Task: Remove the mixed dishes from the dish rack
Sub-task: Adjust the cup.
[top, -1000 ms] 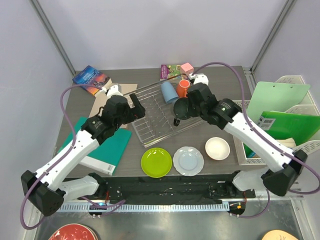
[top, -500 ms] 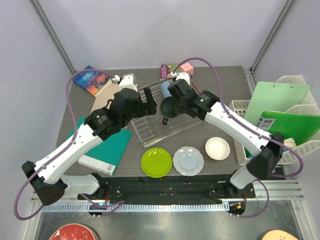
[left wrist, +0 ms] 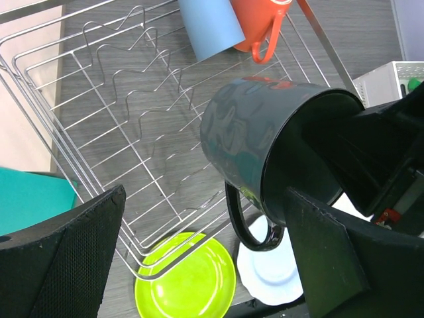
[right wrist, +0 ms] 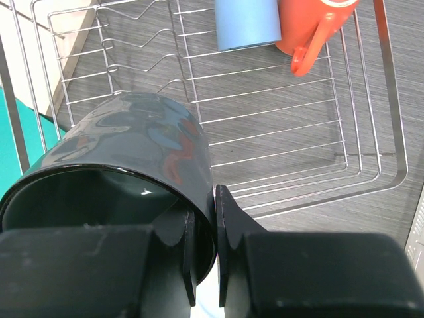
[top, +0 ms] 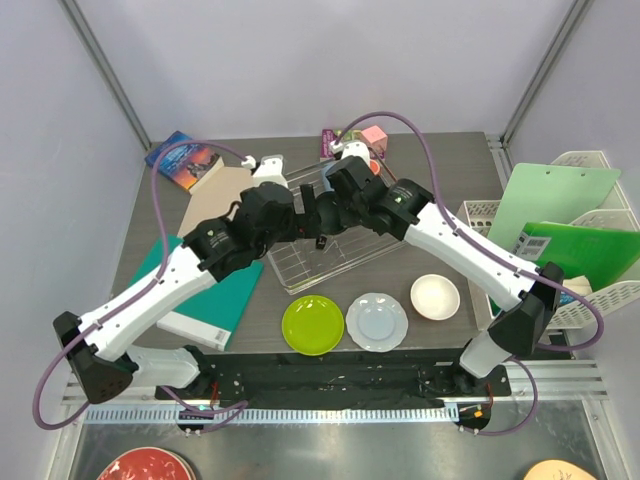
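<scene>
My right gripper is shut on the rim of the dark grey mug, one finger inside it and one outside. It holds the mug tilted above the silver wire dish rack. My left gripper is open just beside the mug, which hangs near its right finger. In the top view the two grippers meet over the rack, left and right. A light blue cup and an orange mug lie at the rack's far end. The lime-green plate, the pale blue-white plate and the white bowl sit on the table in front of the rack.
A teal book lies left of the rack, and a blue book at the far left. White lattice baskets with green folders stand on the right. A pink block is behind the rack. A red plate and a peach plate lie below the table edge.
My right gripper carried the dark grey mug leftward from the rack's right side to above its middle. My left gripper moved right to meet it, still open.
</scene>
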Controlling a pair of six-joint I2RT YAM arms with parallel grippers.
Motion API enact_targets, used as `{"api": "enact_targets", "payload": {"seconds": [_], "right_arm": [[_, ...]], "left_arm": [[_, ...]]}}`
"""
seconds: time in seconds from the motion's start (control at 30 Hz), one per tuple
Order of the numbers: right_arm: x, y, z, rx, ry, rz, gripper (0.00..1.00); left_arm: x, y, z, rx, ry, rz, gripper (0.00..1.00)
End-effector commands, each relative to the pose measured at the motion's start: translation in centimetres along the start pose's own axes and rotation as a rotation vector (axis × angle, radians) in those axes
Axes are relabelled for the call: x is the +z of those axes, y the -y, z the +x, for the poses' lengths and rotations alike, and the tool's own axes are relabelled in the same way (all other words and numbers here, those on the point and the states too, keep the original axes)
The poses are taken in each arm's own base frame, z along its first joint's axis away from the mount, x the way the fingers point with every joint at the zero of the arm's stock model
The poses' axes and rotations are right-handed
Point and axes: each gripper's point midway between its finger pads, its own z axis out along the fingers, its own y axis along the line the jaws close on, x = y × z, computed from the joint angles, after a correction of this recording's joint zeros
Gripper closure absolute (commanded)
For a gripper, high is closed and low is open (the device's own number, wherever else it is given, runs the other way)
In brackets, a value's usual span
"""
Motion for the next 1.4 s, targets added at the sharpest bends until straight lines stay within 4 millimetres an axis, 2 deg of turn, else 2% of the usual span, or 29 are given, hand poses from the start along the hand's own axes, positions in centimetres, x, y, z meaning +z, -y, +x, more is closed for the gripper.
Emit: {"api": "enact_targets", "payload": {"seconds": [0.0,0.17,0.3,0.33,0.4,0.43,0.5,0.6,0.63,0.8,0.83,0.87,0.9,0.93,1.03,1.1,1.13,1.27,1.37], "right_arm": [[-2.0,-1.7,-3.2,0.032,0.097,-0.056,0.99],[-2.7,-2.1,-2.9,0.008,0.092,-0.054,0.99],[-3.4,-2.4,-3.1,0.006,0.101,-0.067,0.99],[-3.6,-2.4,-3.1,0.002,0.099,-0.067,0.99],[-3.9,-2.4,-3.4,0.006,0.107,-0.068,0.99],[-4.1,-2.4,-3.4,0.002,0.111,-0.066,0.99],[-4.5,-2.3,-3.5,0.004,0.116,-0.072,0.99],[-4.6,-2.1,-3.5,0.006,0.118,-0.07,0.99],[-4.8,-2.1,-3.5,0.009,0.122,-0.072,0.99],[-5.2,-1.6,-3.3,0.018,0.134,-0.069,0.99],[-5.3,-1.6,-3.4,0.022,0.143,-0.071,0.96],[-5.6,-1.5,-3.5,0.023,0.151,-0.078,0.86],[-5.5,-1.4,-3.2,0.021,0.149,-0.083,0.72],[-5.6,-1.5,-3.4,0.027,0.162,-0.09,0.48],[-5.9,-0.9,-3.2,0.043,0.186,-0.082,0.24],[-6.2,0.1,-3.4,0.069,0.211,-0.045,0.16],[-6.3,0.5,-3.6,0.087,0.227,-0.026,0.03],[-7.3,2.4,-3.8,0.129,0.28,0.032,0.0],[-8.8,5.5,-4.1,0.177,0.347,0.135,0.0]], "left_arm": [[0.4,0.8,-0.9,0.033,0.032,0.001,0.0],[1.4,-0.2,-0.3,0.105,0.012,-0.104,0.17],[2.0,-0.8,0.3,0.134,-0.005,-0.14,0.26],[2.1,-0.9,0.4,0.139,-0.006,-0.147,0.34],[2.2,-1.1,0.5,0.142,-0.009,-0.161,0.42],[2.2,-1.1,0.6,0.142,-0.011,-0.16,0.54],[2.3,-1.1,0.8,0.146,-0.018,-0.156,0.63],[2.4,-1.0,1.1,0.155,-0.032,-0.148,0.97],[2.5,-1.0,1.3,0.159,-0.04,-0.148,1.0],[2.7,-0.4,1.8,0.155,-0.047,-0.101,1.0],[2.5,-0.4,2.1,0.154,-0.049,-0.086,1.0],[2.4,-0.1,1.9,0.144,-0.036,-0.068,1.0],[2.3,0.1,1.7,0.14,-0.031,-0.054,1.0],[2.1,0.3,1.6,0.138,-0.027,-0.041,1.0],[1.6,0.6,1.1,0.141,-0.026,-0.022,1.0],[1.3,0.7,0.6,0.142,-0.02,-0.019,1.0],[1.2,0.7,0.3,0.14,-0.014,-0.021,1.0],[0.8,0.6,-0.2,0.139,-0.012,-0.022,1.0],[0.5,0.6,-0.2,0.128,-0.018,-0.007,1.0]]}}
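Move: The grey cup, still held at the rim by the right hand over the rack, has its middle about 5 cm ahead of the open left hand, 6 cm to its right and 5 cm lower; from the right hand it lies roughly 2 cm ahead, 5 cm left and 2 cm below. Some 18 cm below the left hand, the blue cup stands about 18 cm ahead and 6 cm right, the orange mug 20 cm ahead and 12 cm right. The grey cup is carried about 3 cm back and left by the right hand, while the left hand dips some 3 cm and edges forward to close its fingers over the cup's near-left rim, one inside, one outside. With both holding, the right fingers open wide and draw off up and to the right, 5 to 6 cm up; the left keeps its pinch, sinking a little farther and drawing back. ##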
